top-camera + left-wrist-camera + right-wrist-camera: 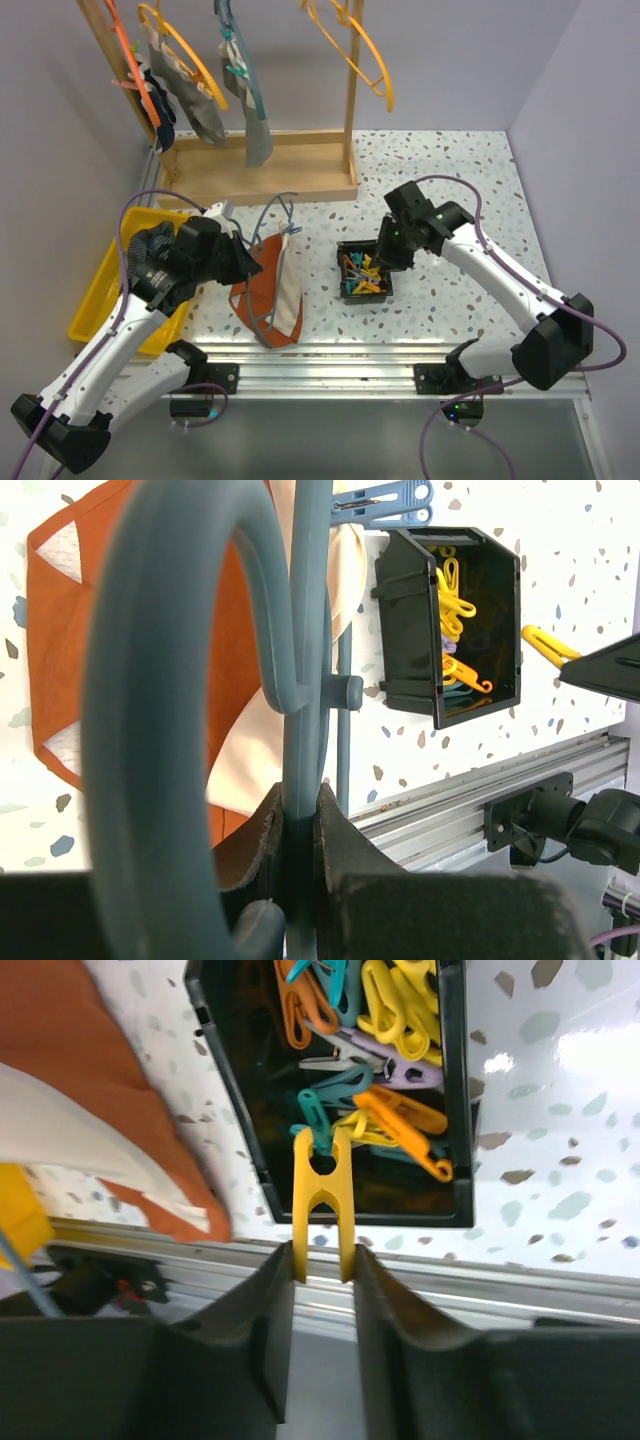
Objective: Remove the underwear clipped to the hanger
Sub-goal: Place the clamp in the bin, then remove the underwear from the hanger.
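A rust-brown underwear [285, 290] with cream trim lies flat on the table, still on a grey-blue hanger [265, 322]. My left gripper [243, 264] is shut on that hanger's stem [303, 680], close in front of the wrist camera [298, 805]. A blue clip [392, 502] sits on the hanger at the cloth's cream edge [345, 555]. My right gripper [384, 262] hovers over the black box [339, 268], and a yellow clip [322, 1195] is pinched by its legs between the fingertips [322, 1260]. More underwear, grey [207, 112] and navy [162, 112], hangs on the rack.
The black box [455, 1110] holds several coloured clips. A wooden rack [262, 172] with orange hangers [357, 45] stands at the back. A yellow tray [92, 300] lies at the left under my left arm. The aluminium rail [330, 362] runs along the near edge.
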Robot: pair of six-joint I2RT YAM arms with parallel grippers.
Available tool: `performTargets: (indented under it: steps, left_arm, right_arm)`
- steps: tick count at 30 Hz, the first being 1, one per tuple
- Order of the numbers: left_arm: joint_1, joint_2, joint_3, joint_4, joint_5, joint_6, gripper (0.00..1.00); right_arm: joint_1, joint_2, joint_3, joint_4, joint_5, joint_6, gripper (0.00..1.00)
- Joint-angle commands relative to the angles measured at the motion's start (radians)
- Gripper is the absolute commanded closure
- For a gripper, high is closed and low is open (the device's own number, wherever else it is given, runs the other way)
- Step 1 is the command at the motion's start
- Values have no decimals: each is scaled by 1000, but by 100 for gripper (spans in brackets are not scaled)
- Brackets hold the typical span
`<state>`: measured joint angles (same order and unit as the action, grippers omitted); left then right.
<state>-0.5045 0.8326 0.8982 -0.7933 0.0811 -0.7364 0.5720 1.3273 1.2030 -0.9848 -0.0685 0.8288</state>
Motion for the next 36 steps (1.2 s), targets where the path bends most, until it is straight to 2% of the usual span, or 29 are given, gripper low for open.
performTargets:
  steps: [1, 3, 4, 5, 8, 11, 17, 25, 30, 36]
  left_arm:
    - [3, -6, 34, 29, 16, 28, 100]
    - [3, -12, 39, 25, 16, 31, 100]
    - [3, -15, 41, 17, 17, 31, 100]
    - [4, -15, 42, 16, 19, 32, 100]
    - [3, -24, 39, 5, 26, 38, 100]
    - [4, -36, 22, 5, 46, 43, 100]
    - [3, -61, 2, 14, 97, 58, 100]
    - [3, -55, -12, 28, 112, 60, 100]
    - [3, -53, -13, 35, 112, 57, 100]
    - [4, -62, -2, 32, 94, 52, 100]
  right_arm:
    - [-12, 22, -5, 58, -2, -57, 67]
    - [-14, 42, 9, 69, -10, -66, 57]
    - [-14, 49, 35, 63, -2, -71, 46]
    - [-14, 53, 49, 58, 2, -76, 42]
    - [-14, 64, 116, 67, -17, -108, 32]
    - [-12, 122, 187, 67, -115, -147, 25]
    - [-6, 228, 234, 245, -324, -79, 20]
    - [20, 343, 309, 469, -499, 50, 13]
    - [52, 411, 397, 442, -498, 56, 12]
    - [97, 507, 513, 278, -416, 3, 12]
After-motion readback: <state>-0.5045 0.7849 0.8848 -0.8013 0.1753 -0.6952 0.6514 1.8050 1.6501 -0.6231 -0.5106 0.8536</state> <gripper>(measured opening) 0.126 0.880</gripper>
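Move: The right fingers hold the yellow clamp just over the black bin, whose middle lies about 2 cm left, 1 cm ahead and some 10 cm below. The blue clamp on the held hanger stands roughly 20 cm to that hand's left, 8 cm ahead and 2 cm higher; the red underwear's middle is some 23 cm left, 2 cm back and 10 cm below. From the left hand the bin is about 24 cm right, 4 cm ahead and 14 cm down. The right fingers let go of the yellow clamp over the bin, spreading almost fully while the hand dips a centimetre or so. The empty hand then swings about 18 cm left, 8 cm forward and 6 cm up towards the blue clamp, rolling some 30 degrees so its fingers aim left and down. The left hand keeps its pinch on the hanger and eases back slightly. ##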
